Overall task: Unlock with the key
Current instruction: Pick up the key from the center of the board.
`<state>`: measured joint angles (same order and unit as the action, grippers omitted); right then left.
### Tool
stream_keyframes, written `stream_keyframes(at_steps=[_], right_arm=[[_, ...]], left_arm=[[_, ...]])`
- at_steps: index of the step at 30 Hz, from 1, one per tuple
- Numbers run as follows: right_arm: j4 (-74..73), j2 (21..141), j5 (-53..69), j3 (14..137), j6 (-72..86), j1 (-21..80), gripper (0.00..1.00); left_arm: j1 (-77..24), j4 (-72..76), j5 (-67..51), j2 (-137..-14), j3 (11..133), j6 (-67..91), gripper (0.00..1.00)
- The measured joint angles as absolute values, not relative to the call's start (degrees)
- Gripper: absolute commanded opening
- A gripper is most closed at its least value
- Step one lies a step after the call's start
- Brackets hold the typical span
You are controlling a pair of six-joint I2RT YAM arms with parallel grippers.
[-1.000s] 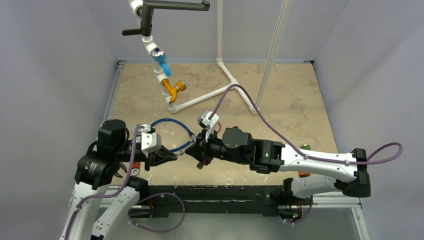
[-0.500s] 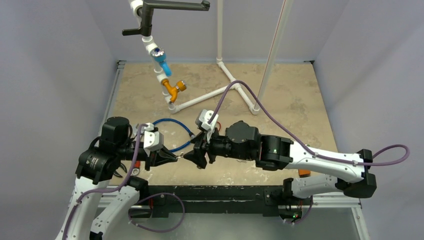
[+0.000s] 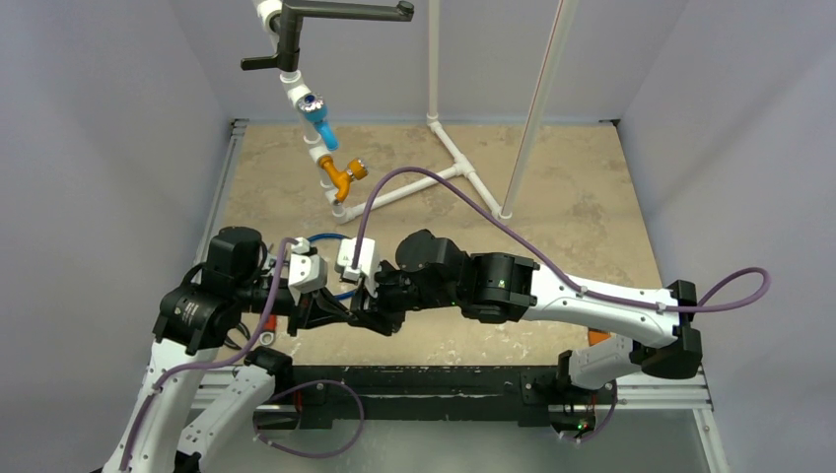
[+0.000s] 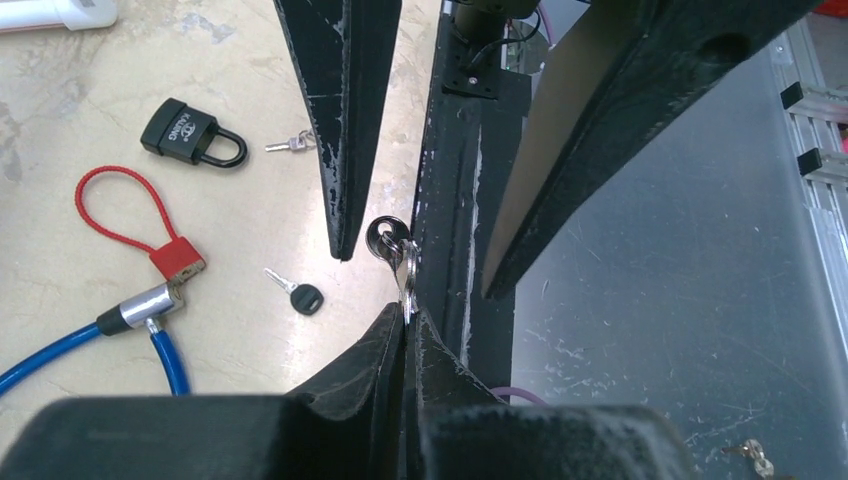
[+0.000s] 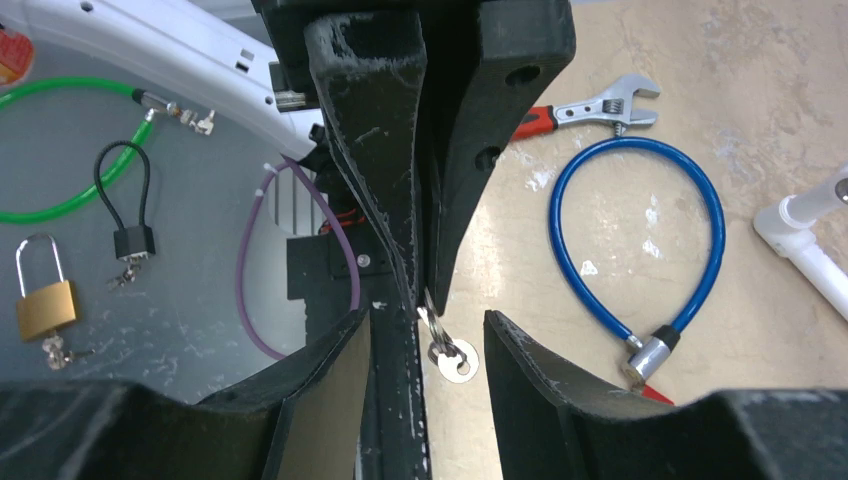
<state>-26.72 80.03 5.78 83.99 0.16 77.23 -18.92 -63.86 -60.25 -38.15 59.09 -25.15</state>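
Observation:
My left gripper (image 4: 407,318) is shut on a small silver key (image 4: 404,272), which sticks out past the fingertips with its key ring (image 4: 387,238) hanging off it. My right gripper (image 5: 428,340) is open, one finger on each side of the key (image 5: 437,340) and touching neither it nor the ring. In the top view the two grippers meet tip to tip (image 3: 350,315) at the near table edge, and the key is hidden there. A blue cable lock (image 5: 640,220) lies on the table beside them, its silver lock end (image 4: 140,306) apart from both grippers.
A black padlock (image 4: 195,133), a red cable lock (image 4: 130,215) and two loose keys (image 4: 297,293) lie on the table. A wrench (image 5: 590,105) lies near the blue loop. Below the table edge are a green cable (image 5: 60,150) and a brass padlock (image 5: 45,300). A white pipe frame (image 3: 414,187) stands behind.
The right arm has shifted a little beside the left gripper, and its jaws have gone from shut to open around the key. The left gripper has kept its grip and barely moved.

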Motion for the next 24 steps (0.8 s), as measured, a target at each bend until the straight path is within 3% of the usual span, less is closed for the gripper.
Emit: stream_keyframes(at_steps=[8, 18, 21, 22, 24], right_arm=[[-29.1, 79.8, 6.0, 84.0, -2.5, 77.2, 0.31], [-29.2, 80.2, 6.0, 84.0, -2.9, 77.4, 0.0], [-29.2, 80.2, 6.0, 84.0, -2.5, 77.6, 0.0], [-29.1, 80.2, 6.0, 84.0, -2.4, 77.6, 0.0], [-29.2, 80.2, 6.0, 84.0, -2.2, 77.7, 0.0]], left_arm=[[-19.0, -66.1, -61.2, -39.8, 61.3, -26.2, 0.0], [-19.6, -69.0, -61.7, -40.3, 61.8, -27.4, 0.0], [-19.7, -69.5, -61.4, -40.3, 61.9, -27.9, 0.0], [-19.7, -69.7, -61.3, -40.4, 62.0, -28.1, 0.04], [-19.9, -70.0, -61.2, -40.7, 62.3, -28.1, 0.3]])
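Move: The right hand, open around the held key's outer end, has the key's middle about 1 cm ahead, 1 cm left and 1 cm below its hand point. From that hand the black-headed key on the board lies about 7 cm ahead and 3 cm right, the red lock about 17 cm ahead and 5 cm right, both some 25 cm down. The left hand already grips the key, whose middle is about 2 cm to its right and 1 cm lower. The right fingers close from nearly half open and pinch the key's ring end, right at the left fingertips, while that hand settles about 1 cm down and barely turns. The left hand keeps the key between its almost shut tips and draws about 1 cm back, bringing it into the closing grip. ##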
